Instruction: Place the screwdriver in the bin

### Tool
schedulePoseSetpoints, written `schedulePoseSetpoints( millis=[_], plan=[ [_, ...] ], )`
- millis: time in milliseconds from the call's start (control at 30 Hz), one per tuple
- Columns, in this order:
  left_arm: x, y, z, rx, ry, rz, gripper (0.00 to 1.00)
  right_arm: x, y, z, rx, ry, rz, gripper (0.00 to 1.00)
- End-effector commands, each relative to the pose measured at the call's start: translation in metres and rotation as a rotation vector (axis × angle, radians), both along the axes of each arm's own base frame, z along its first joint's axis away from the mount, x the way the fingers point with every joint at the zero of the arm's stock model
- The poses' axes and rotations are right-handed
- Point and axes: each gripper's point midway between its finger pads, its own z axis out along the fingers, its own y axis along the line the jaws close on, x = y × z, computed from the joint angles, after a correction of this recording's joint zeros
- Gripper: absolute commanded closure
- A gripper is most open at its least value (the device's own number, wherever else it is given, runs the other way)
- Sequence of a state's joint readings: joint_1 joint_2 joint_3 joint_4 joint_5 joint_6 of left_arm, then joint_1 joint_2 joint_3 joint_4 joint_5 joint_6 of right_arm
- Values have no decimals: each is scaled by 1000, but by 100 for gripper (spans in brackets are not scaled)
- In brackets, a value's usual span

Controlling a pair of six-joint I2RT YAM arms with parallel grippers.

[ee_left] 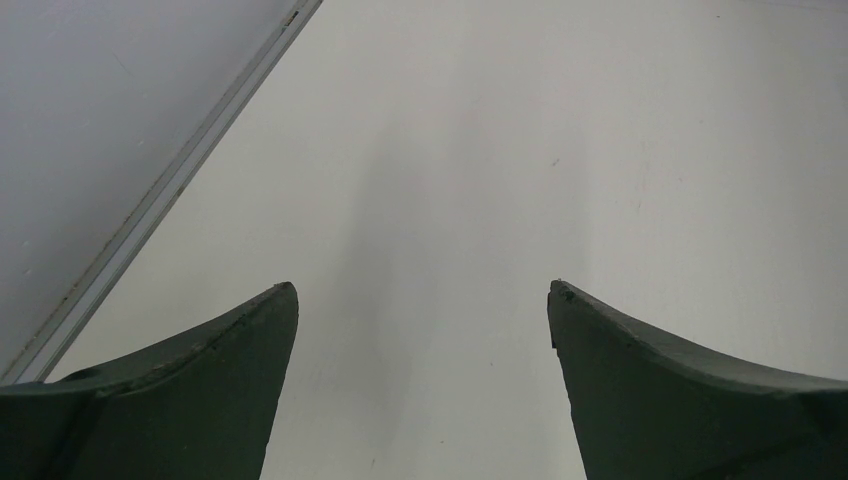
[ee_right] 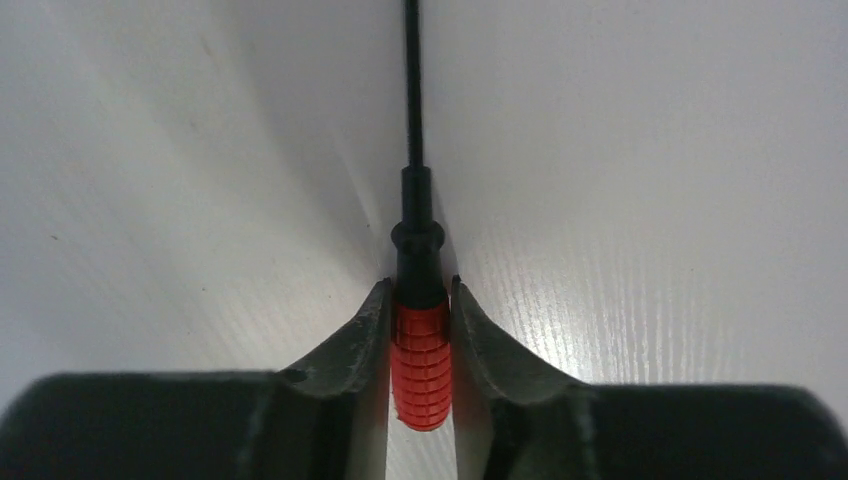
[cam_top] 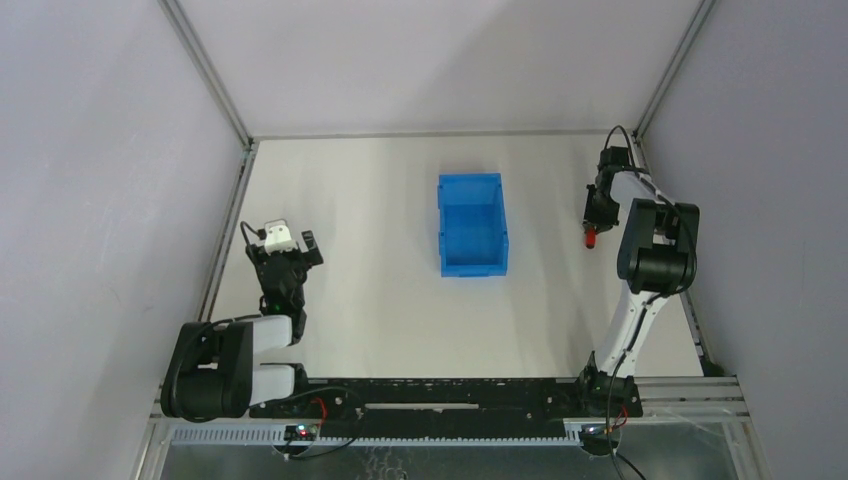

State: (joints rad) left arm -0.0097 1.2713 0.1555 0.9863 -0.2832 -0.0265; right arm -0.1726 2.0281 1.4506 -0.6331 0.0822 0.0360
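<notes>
The screwdriver [ee_right: 420, 350] has a red ribbed handle and a thin black shaft that runs up the right wrist view. My right gripper [ee_right: 420, 290] is shut on the handle, a finger pressed on each side. From above, the right gripper [cam_top: 596, 222] is at the far right of the table, with the red handle end [cam_top: 591, 239] showing below it. The blue bin [cam_top: 472, 224] stands open-topped at the table's middle, well left of that gripper, with nothing seen inside. My left gripper [cam_top: 285, 262] is open over bare table at the left; it also shows in the left wrist view [ee_left: 423, 290].
A metal frame rail [ee_left: 170, 185] runs along the table's left edge near the left gripper. Grey walls close in the left, right and back sides. The right arm's elbow [cam_top: 657, 250] stands close to the right rail.
</notes>
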Motion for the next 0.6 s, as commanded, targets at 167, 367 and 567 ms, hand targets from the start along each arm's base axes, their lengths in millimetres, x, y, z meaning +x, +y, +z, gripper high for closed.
schedulePoseSetpoints(
  millis=[167,367,567],
  plan=[
    [13,2,36,7,-116,0,0,4,-4,36,-11,-50,16,97],
    [14,1,36,8,-116,-1,0,-5,5,99,3,-128,8,100],
    [13,2,36,8,-116,0,0,-17,33,158,2,-215,35,99]
  ],
)
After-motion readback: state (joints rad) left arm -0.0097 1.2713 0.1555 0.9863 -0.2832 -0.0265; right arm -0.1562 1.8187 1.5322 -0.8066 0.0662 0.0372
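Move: The screwdriver lies on the table right between my right hand's fingers, the red handle at the pads. Its middle is about 5 cm ahead and 1 cm to the right, level with the pads, since the shaft points forward. The blue bin stands some 28 cm to my right hand's left, level with it fore and aft, its middle about 4 cm higher. From my left hand the screwdriver is roughly 72 cm to the right, 12 cm ahead and 9 cm down. I finish closing my right fingers on the front of the red handle, pinching it from both sides. Then I lift nearly straight up off the table by about 10 cm, slowly at first and then quickly, easing back about 1 cm as I start. I keep the grip, with the fingertips tilting slightly forward. ##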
